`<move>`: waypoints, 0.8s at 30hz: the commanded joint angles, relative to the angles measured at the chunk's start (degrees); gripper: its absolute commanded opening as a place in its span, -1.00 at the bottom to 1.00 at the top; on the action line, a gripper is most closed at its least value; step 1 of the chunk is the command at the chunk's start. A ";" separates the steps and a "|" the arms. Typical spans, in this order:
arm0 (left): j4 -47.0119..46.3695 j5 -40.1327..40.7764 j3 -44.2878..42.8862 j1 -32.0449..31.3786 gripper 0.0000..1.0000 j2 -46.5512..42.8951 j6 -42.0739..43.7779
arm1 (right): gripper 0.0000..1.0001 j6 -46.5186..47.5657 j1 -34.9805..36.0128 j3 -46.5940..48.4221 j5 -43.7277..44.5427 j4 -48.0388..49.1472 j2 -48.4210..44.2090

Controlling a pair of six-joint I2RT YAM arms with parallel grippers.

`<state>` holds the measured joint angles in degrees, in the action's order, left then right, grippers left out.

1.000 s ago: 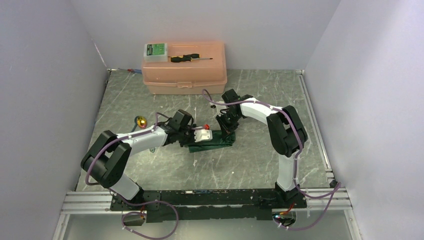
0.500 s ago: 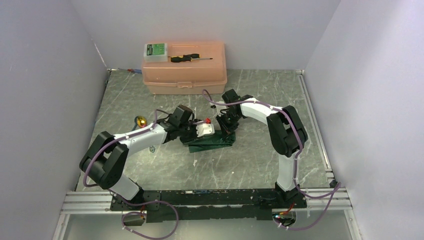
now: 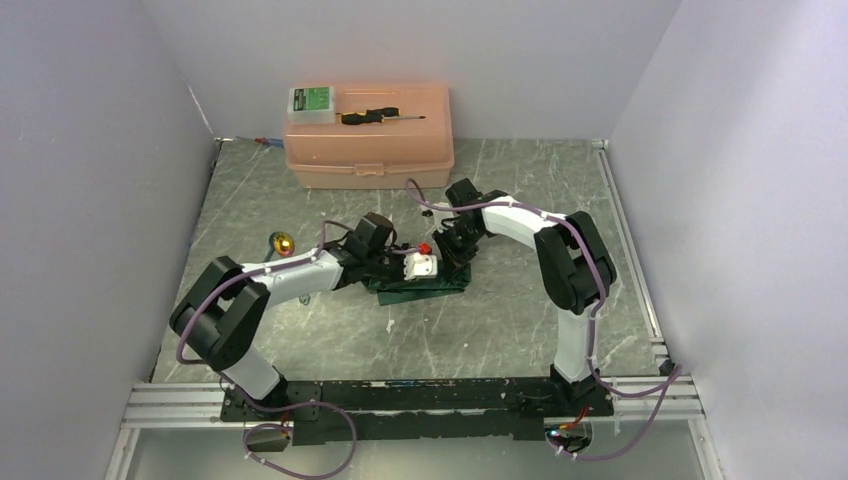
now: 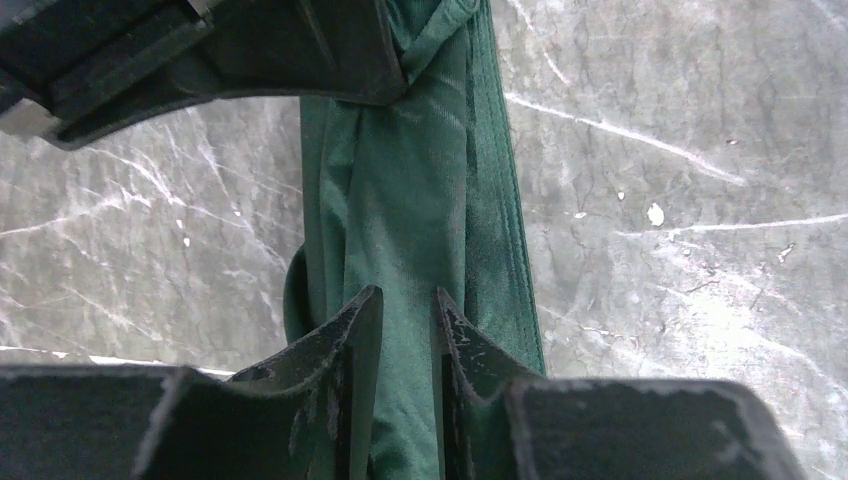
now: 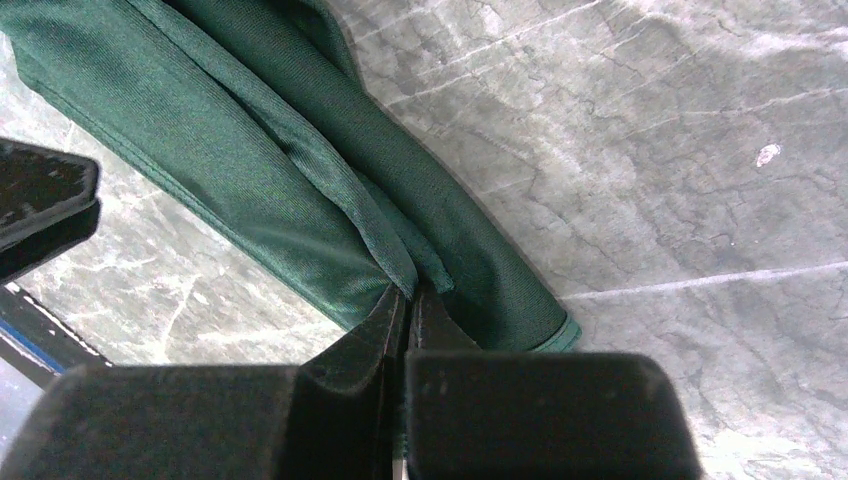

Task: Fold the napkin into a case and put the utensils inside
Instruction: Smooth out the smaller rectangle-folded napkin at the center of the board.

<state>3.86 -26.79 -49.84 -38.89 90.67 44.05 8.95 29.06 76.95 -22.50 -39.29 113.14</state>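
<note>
The napkin (image 3: 443, 285), a dark green cloth folded into a narrow band, lies mid-table between both arms. In the left wrist view the napkin (image 4: 400, 180) runs lengthwise beneath my left gripper (image 4: 405, 295), whose jaws stand narrowly apart with the gap empty above the cloth. My right gripper (image 5: 410, 290) is shut, pinching a ridge of the napkin (image 5: 250, 170) near its end. From above, the left gripper (image 3: 436, 270) and right gripper (image 3: 455, 254) sit close together over the cloth. One utensil with a gold head (image 3: 283, 243) lies behind the left arm.
A peach plastic box (image 3: 368, 150) stands at the back, with a black-handled screwdriver (image 3: 380, 116) and a small green-labelled case (image 3: 312, 100) on its lid. Grey walls close in the marbled table (image 3: 520, 330) on the left, back and right.
My left gripper rose and moved right above the napkin toward the right gripper, loosening briefly and closing again. The right gripper kept its pinch in place.
</note>
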 commanded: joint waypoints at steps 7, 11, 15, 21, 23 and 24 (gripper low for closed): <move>-5.65 2.74 1.27 0.40 -0.53 4.86 1.84 | -1.00 1.60 -0.15 -3.12 -0.52 -1.00 -2.84; -5.90 4.43 0.80 1.40 -0.69 6.69 1.14 | -1.00 1.47 -0.08 -3.70 -1.57 -0.43 -3.59; -4.30 4.91 -0.06 1.87 -0.78 7.89 2.09 | -0.98 1.00 -0.13 -4.23 -2.16 0.33 -4.52; -0.31 4.32 -0.58 1.19 -0.95 8.47 5.51 | -0.35 -1.87 -0.58 -4.09 0.38 2.42 -8.17; 0.91 4.55 -0.30 0.92 -0.95 8.55 6.93 | -0.26 -3.26 -1.19 -4.17 0.64 3.41 -10.84; 1.41 4.71 0.01 0.78 -0.95 8.40 7.46 | -0.24 -4.32 -1.52 -4.28 0.88 4.20 -12.45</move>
<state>0.54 -23.07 -49.65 -37.60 98.13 47.86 7.44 28.77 72.62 -23.18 -38.15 108.14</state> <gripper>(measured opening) 0.034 0.356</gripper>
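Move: The narrow folded napkin's middle is about 5 cm below my left hand, some 2 cm to its right and 1 cm ahead. The napkin's right end, still pinched by my right fingers, is roughly 10 cm right and 2 cm ahead of my left hand. The gold spoon bowl lies around 25 cm left and 7 cm ahead of it. From my right hand, the napkin's middle is some 8 cm left, 1 cm back and 1 cm below. I lower my left hand about 4.5 cm onto the folded strip, easing roughly 2 cm forward and 1 cm left as its part-open fingers shut, then hold there with the tips on the cloth. Meanwhile my right hand draws its pinched fold back about 1.5 cm, then opens its fingers and starts to lift, about 1 cm so far. ##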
